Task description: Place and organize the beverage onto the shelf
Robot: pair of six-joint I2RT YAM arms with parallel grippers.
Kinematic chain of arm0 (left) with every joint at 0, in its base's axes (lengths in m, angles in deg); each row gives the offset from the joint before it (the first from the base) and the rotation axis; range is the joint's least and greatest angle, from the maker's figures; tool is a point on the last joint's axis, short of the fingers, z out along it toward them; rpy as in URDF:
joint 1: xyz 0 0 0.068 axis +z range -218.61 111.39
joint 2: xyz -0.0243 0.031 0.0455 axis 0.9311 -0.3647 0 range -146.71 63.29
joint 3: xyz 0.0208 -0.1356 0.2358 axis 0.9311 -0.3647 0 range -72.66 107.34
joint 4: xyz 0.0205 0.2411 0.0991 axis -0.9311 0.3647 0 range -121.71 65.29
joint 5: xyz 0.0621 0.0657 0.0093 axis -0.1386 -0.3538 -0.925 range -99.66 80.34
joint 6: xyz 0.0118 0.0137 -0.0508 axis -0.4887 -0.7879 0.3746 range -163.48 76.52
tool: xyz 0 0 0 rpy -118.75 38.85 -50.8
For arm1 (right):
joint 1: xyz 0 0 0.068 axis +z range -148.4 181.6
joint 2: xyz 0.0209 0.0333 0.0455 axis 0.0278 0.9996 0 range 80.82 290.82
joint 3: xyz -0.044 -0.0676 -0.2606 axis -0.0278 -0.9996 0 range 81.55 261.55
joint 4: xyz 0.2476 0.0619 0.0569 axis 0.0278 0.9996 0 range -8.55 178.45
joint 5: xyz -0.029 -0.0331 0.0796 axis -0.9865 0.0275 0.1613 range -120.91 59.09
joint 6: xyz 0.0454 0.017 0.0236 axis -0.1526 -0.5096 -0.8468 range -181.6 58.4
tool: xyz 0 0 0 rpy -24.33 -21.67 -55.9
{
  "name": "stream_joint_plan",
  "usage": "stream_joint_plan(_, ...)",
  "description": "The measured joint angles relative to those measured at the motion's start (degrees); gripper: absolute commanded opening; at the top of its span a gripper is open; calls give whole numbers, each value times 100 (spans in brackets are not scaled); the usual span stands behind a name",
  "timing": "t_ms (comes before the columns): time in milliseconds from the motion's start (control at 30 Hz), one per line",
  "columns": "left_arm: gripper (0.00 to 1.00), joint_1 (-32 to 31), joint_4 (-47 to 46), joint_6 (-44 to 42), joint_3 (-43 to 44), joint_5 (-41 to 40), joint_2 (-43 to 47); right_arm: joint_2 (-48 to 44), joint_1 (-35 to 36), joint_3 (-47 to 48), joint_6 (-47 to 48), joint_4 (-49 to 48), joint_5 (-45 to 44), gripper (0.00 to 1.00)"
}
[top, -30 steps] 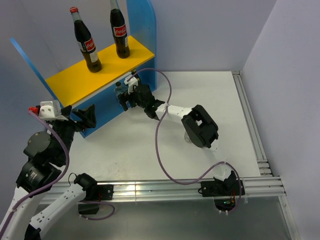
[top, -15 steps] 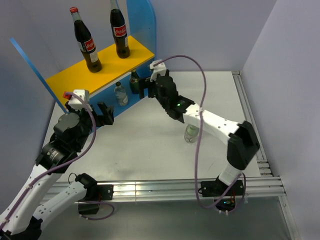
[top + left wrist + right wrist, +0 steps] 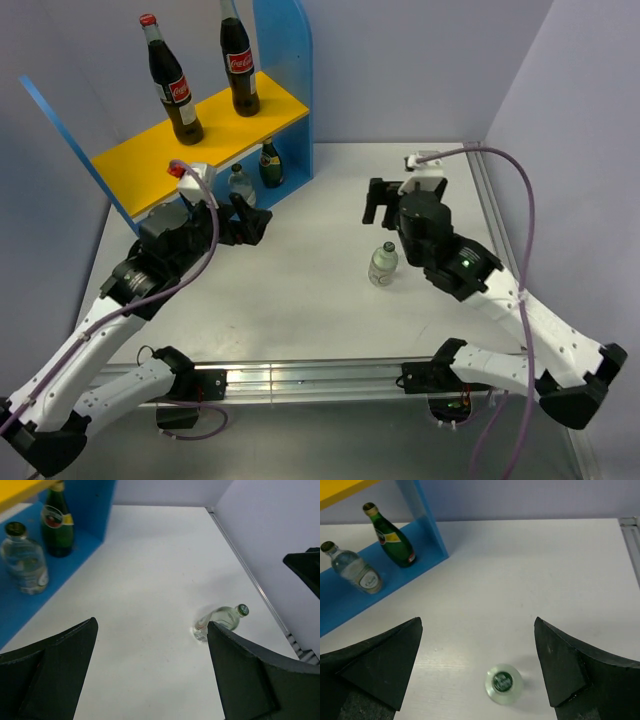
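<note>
Two tall dark cola bottles (image 3: 168, 80) (image 3: 238, 65) stand on the shelf's yellow top board (image 3: 140, 160). On the blue lower board stand a small clear bottle (image 3: 238, 186) (image 3: 24, 560) (image 3: 355, 569) and a small dark green bottle (image 3: 270, 163) (image 3: 56, 527) (image 3: 390, 536). A second small clear bottle (image 3: 381, 264) (image 3: 222, 620) (image 3: 503, 683) stands upright on the white table. My right gripper (image 3: 378, 203) (image 3: 478, 622) is open and empty, above and just behind this bottle. My left gripper (image 3: 250, 222) (image 3: 152, 625) is open and empty, in front of the lower board.
The shelf's blue side panel (image 3: 290, 90) rises at its right end. Aluminium rails run along the table's right edge (image 3: 500, 250) and near edge (image 3: 330, 375). Grey walls close in the back and right.
My right gripper has drawn back from the shelf to the right, leaving the green bottle on the lower board, and now hangs over the table's clear bottle. My left arm has reached to the right.
</note>
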Motion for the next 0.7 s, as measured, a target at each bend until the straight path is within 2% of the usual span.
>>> stream_joint_plan(167, 98, -584, -76, 111, 120, -192, -466, -887, -35, -317, -138, 529, -109, 100)
stream_joint_plan(300, 99, -1093, -7, 96, 341, -562, -634, -1185, -96, -470, -254, 879, 26, 100)
stream_joint_plan(533, 99, -1211, -15, 87, 527, -769, -769, -1314, -107, -531, -455, 1366, -26, 100)
stream_joint_plan(700, 100, -1517, -98, 118, 533, -767, -1130, -1631, -107, -743, -487, 1519, 26, 100)
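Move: The last clear bottle stands alone on the table, about 24 cm below the right hand, some 5 cm back towards the base and 4 cm to its right. The shelved clear bottle is about 17 cm ahead and 31 cm left of that hand, the green bottle about 24 cm ahead and 25 cm left, both some 23 cm lower. From the left hand the last clear bottle lies level fore and aft, some 29 cm to the right and 25 cm below. The right hand, empty and wide open, draws back and to its right by about 6 cm each and sinks some 3 cm towards the last clear bottle, quickly at first and then more slowly, its fingers tipping down about 5 degrees while staying well above the cap. The left hand, also open and empty, swings some 8 cm to the right from in front of the shelf, pausing briefly partway and turning slightly clockwise, and touches nothing. ##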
